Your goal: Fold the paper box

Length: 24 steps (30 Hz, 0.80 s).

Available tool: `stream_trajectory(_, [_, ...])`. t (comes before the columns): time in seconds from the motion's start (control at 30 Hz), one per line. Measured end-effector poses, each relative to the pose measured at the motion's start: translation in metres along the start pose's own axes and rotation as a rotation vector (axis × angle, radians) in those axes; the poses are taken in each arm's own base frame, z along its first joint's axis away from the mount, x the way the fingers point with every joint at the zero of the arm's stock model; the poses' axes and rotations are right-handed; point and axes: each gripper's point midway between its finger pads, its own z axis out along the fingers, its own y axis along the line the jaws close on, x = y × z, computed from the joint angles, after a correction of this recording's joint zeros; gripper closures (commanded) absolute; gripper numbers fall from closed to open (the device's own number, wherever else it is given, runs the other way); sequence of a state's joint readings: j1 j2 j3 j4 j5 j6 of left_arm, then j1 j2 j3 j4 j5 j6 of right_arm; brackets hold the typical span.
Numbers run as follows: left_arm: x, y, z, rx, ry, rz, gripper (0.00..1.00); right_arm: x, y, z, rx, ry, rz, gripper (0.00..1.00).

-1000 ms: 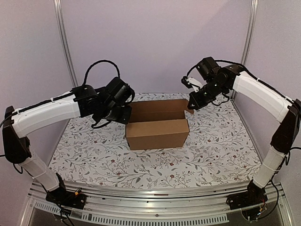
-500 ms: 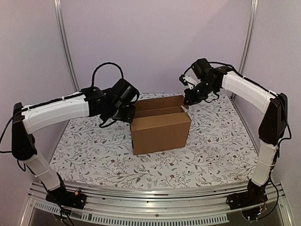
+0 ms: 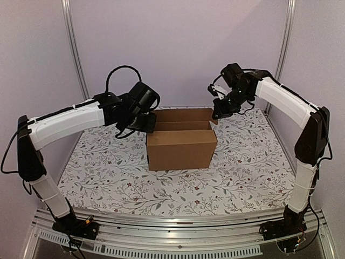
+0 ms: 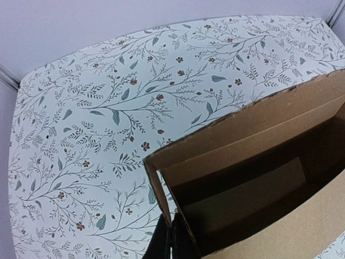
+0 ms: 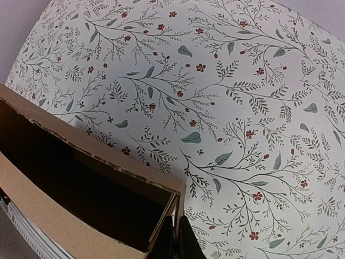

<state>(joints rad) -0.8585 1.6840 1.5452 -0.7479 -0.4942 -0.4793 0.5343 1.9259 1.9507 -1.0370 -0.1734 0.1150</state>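
The paper box (image 3: 180, 150) stands open-topped in the middle of the table, plain brown cardboard with its long front wall facing me. My left gripper (image 3: 151, 125) is at the box's left end. In the left wrist view its black fingers (image 4: 172, 244) are shut on the top edge of the left side wall (image 4: 161, 183). My right gripper (image 3: 214, 114) is at the back right corner. In the right wrist view it (image 5: 177, 241) pinches the right end wall (image 5: 180, 202). The inside of the box (image 5: 70, 178) is dark and looks empty.
A floral cloth covers the table (image 3: 102, 172). Metal frame posts (image 3: 74, 54) rise at both back corners against purple walls. An aluminium rail (image 3: 178, 237) carrying both arm bases runs along the near edge.
The box has risen from low and squashed to taller and square, after skewing briefly. Both grippers moved slightly inward with its ends.
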Motion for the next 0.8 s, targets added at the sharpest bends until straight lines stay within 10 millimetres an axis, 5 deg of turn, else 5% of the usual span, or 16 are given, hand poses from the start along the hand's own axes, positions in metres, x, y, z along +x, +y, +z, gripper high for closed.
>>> stream_trajectory(0.47, [0.007, 0.0, 0.007, -0.007, 0.052, 0.016, 1.0, 0.012, 0.011, 0.001, -0.068, 0.065, 0.119, 1.0])
stream_trajectory(0.63, [0.005, -0.001, 0.006, -0.005, 0.054, 0.016, 1.0, 0.013, 0.015, 0.001, -0.095, 0.072, 0.121, 0.71])
stream_trajectory(0.8, [0.007, -0.008, 0.007, 0.031, 0.067, 0.015, 1.0, 0.015, 0.025, 0.0, -0.14, 0.079, 0.088, 0.54])
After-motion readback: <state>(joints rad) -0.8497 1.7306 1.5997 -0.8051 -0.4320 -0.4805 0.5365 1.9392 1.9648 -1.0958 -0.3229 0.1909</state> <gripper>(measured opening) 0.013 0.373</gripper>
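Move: Between the left hand's shut fingers sits the paper box's left end flap, its middle about 3 cm ahead; the right fingers likewise hold the right end flap, its middle some 2 cm ahead. The upright back panel joining these flaps has its middle about 5 cm ahead and 12 cm right of the left hand. The box's near panel is centred roughly 8 cm back, 12 cm left of the right hand and 3 cm lower. Drawing the right end flap back and inward over the opening, the right hand travels about 2.5 cm back and 1.5 cm left while its wrist tips some 10 degrees; near the end its fingers open to about a third and let go. The left hand keeps its pinch on the left end flap, sinking about 1 cm and then easing slightly right. ##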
